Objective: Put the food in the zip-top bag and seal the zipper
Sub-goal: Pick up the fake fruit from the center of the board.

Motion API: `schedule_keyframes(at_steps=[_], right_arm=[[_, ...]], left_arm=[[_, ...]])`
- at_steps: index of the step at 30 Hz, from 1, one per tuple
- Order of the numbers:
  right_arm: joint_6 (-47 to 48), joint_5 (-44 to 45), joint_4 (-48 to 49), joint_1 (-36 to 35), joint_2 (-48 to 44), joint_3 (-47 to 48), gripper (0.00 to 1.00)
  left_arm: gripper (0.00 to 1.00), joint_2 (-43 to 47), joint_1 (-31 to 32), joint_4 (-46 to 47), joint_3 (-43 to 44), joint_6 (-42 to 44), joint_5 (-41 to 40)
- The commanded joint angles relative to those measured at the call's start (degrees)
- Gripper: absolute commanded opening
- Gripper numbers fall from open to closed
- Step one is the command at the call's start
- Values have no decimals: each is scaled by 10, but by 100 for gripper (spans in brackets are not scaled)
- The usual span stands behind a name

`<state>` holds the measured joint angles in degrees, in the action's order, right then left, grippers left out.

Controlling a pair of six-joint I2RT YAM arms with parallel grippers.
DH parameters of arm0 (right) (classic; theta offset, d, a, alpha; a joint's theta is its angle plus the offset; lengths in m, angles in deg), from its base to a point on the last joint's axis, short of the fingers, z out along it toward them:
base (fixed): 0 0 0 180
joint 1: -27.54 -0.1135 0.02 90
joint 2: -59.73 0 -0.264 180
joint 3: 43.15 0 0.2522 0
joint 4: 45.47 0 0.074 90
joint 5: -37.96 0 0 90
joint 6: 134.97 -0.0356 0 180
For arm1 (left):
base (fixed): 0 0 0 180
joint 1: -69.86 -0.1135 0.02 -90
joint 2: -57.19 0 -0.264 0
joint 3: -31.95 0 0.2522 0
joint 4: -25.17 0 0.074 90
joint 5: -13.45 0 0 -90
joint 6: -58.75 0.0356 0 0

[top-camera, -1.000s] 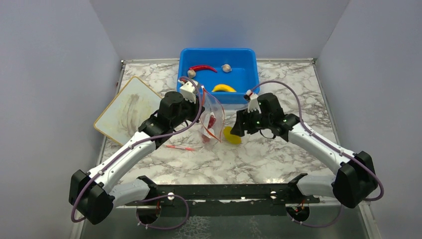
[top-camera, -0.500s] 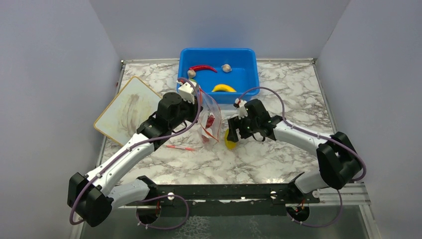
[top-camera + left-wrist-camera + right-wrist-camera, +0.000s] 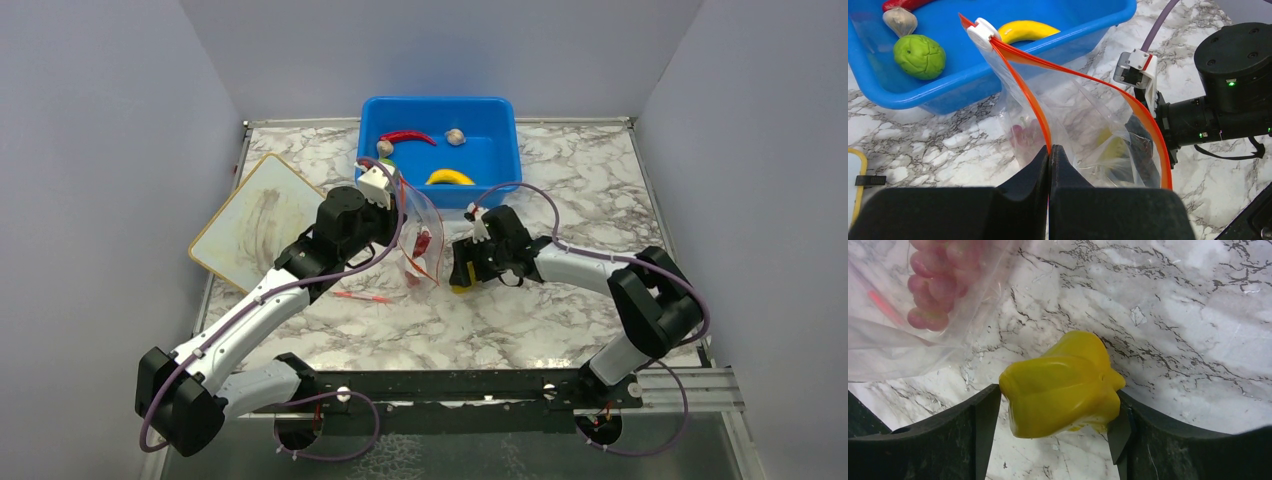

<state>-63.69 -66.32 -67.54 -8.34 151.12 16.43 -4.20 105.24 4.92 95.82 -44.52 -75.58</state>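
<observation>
My left gripper (image 3: 1049, 147) is shut on the orange-red zipper (image 3: 1023, 85) of the clear zip-top bag (image 3: 425, 240) and holds its mouth open and upright. A pink-purple grape bunch (image 3: 930, 295) lies inside the bag. The yellow-green starfruit (image 3: 1063, 385) lies on the marble just right of the bag. My right gripper (image 3: 1055, 405) is open, its fingers standing close on either side of the starfruit (image 3: 460, 285). Whether they press on it I cannot tell.
The blue tub (image 3: 500, 160) behind the bag holds a red chili (image 3: 408, 136), a banana (image 3: 449, 177), a green cabbage and two garlic bulbs (image 3: 456, 136). A yellow-rimmed board (image 3: 255, 220) lies at the left. A thin red stick (image 3: 362, 296) lies in front of the bag.
My right arm has swung left and lowered over the starfruit, which now sits between its widened fingers. The left gripper and the bag have stayed put.
</observation>
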Motion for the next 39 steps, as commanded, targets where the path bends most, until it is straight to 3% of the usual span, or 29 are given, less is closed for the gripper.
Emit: schedule_keyframes(at_steps=[1, 6, 10, 25, 39], right_arm=[[-12, 21, 25, -6, 19, 2, 69], [-15, 13, 31, -7, 20, 3, 53], [-12, 11, 28, -7, 13, 2, 48], [-5, 44, -4, -7, -60, -8, 43], [28, 90, -142, -7, -216, 75, 41]], left_arm=[[0, 6, 2, 17, -8, 7, -7], [0, 6, 2, 17, -8, 8, -5], [0, 6, 2, 18, -8, 9, -5], [0, 7, 1, 19, -9, 5, -2], [0, 4, 0, 15, 11, -32, 41]])
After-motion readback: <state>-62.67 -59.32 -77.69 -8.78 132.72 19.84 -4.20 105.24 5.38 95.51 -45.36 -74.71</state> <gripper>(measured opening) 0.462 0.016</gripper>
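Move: The yellow fake fruit lies between the right hand's open fingers, about 1 cm to the left and level with it in height and reach. The bagged grapes are roughly 6 cm ahead and 8 cm left of that hand; the banana in the blue bin is some 20 cm ahead and 3 cm left. From the left hand, still pinching the bag's rim, the yellow fruit is about 8 cm back, 10 cm right and 21 cm below. The right hand closes on the yellow fake fruit, then lifts it about 10 cm, fingertips tilting some 15 degrees upward. ##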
